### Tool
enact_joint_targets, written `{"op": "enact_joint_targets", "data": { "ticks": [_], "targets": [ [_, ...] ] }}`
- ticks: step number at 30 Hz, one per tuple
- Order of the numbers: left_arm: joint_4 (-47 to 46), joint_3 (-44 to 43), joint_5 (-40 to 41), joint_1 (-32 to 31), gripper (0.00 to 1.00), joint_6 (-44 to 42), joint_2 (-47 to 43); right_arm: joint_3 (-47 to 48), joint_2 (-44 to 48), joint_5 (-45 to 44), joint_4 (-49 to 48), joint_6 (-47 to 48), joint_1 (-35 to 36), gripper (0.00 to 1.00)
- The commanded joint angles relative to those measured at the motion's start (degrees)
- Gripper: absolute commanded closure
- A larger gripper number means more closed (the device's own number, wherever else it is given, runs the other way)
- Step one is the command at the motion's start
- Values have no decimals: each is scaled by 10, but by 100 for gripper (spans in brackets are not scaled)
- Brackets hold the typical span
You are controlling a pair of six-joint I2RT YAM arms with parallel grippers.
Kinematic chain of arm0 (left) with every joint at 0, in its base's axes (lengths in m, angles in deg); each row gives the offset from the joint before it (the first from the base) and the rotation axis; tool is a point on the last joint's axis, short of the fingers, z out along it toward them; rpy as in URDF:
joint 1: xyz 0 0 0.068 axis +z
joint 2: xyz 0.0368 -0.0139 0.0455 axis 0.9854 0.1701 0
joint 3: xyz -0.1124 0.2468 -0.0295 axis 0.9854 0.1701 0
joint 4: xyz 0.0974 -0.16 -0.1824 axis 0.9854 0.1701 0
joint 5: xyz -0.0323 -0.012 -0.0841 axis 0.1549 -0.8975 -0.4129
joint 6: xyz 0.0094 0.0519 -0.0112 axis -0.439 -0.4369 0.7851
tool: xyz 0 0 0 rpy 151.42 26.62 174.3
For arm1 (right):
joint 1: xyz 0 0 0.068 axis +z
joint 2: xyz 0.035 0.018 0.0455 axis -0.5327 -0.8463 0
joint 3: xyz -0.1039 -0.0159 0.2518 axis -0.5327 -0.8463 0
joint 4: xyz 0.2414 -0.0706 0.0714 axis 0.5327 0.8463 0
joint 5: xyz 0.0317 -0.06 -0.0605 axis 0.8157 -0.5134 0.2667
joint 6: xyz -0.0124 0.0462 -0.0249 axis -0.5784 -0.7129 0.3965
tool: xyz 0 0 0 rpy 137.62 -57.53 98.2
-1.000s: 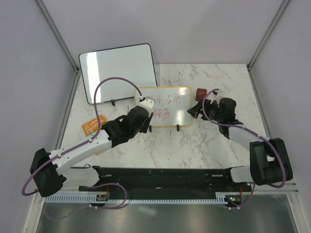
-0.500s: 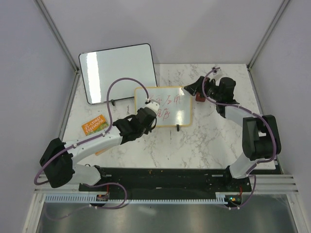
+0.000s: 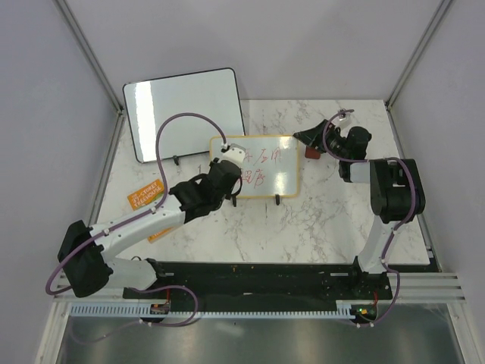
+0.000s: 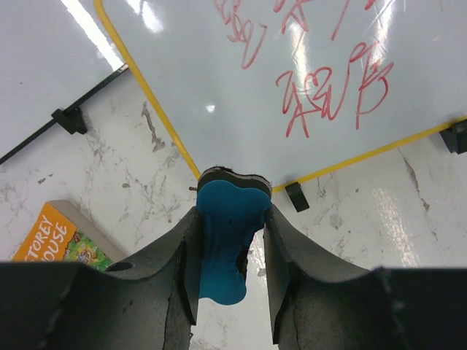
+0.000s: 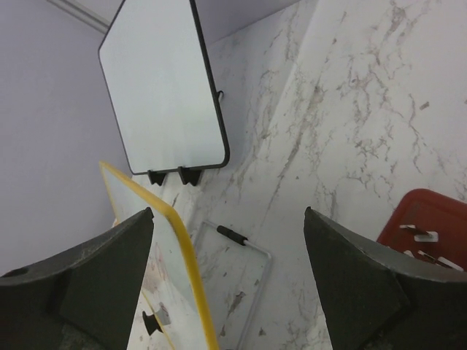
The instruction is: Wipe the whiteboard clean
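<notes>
The whiteboard (image 3: 265,167) has a thin yellow frame and red handwriting, and stands on small black feet at the table's middle. In the left wrist view the whiteboard (image 4: 292,80) fills the top. My left gripper (image 4: 232,213) is shut on a blue eraser (image 4: 226,240), whose dark pad sits at the board's lower left frame. From above, the left gripper (image 3: 231,163) is over the board's left part. My right gripper (image 3: 305,138) is open and holds nothing, beside the board's upper right corner. In the right wrist view that gripper (image 5: 228,213) has the yellow edge (image 5: 186,262) just inside its left finger.
A larger black-framed white board (image 3: 186,110) leans at the back left. An orange book (image 3: 148,196) lies partly under my left arm. A red object (image 3: 311,149) sits right of the whiteboard, close to my right gripper. A wire stand (image 5: 314,273) lies behind the whiteboard.
My right arm has swung back and inward, bringing its gripper to the whiteboard's upper right corner. My left gripper, still on the eraser, moved only slightly, staying at the board's left part.
</notes>
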Motion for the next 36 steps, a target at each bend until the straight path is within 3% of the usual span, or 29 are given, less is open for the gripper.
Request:
{"op": "enact_joint_targets", "data": {
  "ticks": [1, 9, 13, 20, 29, 36],
  "targets": [
    [-7, -37, 59, -1, 98, -9, 15, 7, 17, 54, -99, -37, 3, 9],
    [-10, -112, 55, 21, 98, 13, 85, -3, 24, 58, -97, -32, 3, 9],
    [-24, -147, -8, 68, 98, 47, 106, -11, 16, 58, -98, -33, 7, 10],
    [-52, -163, -74, 94, 98, 58, 154, -10, 11, 59, -87, -27, 17, 15],
    [-90, -162, -83, 95, 98, 60, 193, -5, -11, 72, -100, -37, 31, 35],
    [-148, -149, -50, 95, 98, 33, 193, -6, -24, 79, -114, -44, 31, 44]
  ]
}}
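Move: My left hand still holds the blue eraser. The red writing on the small whiteboard is about 8 cm ahead of it, 11 cm right and 10 cm below; the board's near left foot is some 3 cm back, 3 cm right and 16 cm down. The upper right corner of the board is about 4 cm left and 2 cm back from my open right hand, nearly level with it; the dark red box sits 2 cm back, 4 cm right and 12 cm below. I carry the eraser with my left hand about 9 cm forward and some 4 cm right, over the board towards the left part of the writing, rising slightly and then dipping, with my grip kept. Meanwhile my right hand lifts 2 to 3 cm, slides about 4 cm left and slightly back onto the board's upper right corner, and closes its fingers from nearly wide to a bit over half open around the edge. ##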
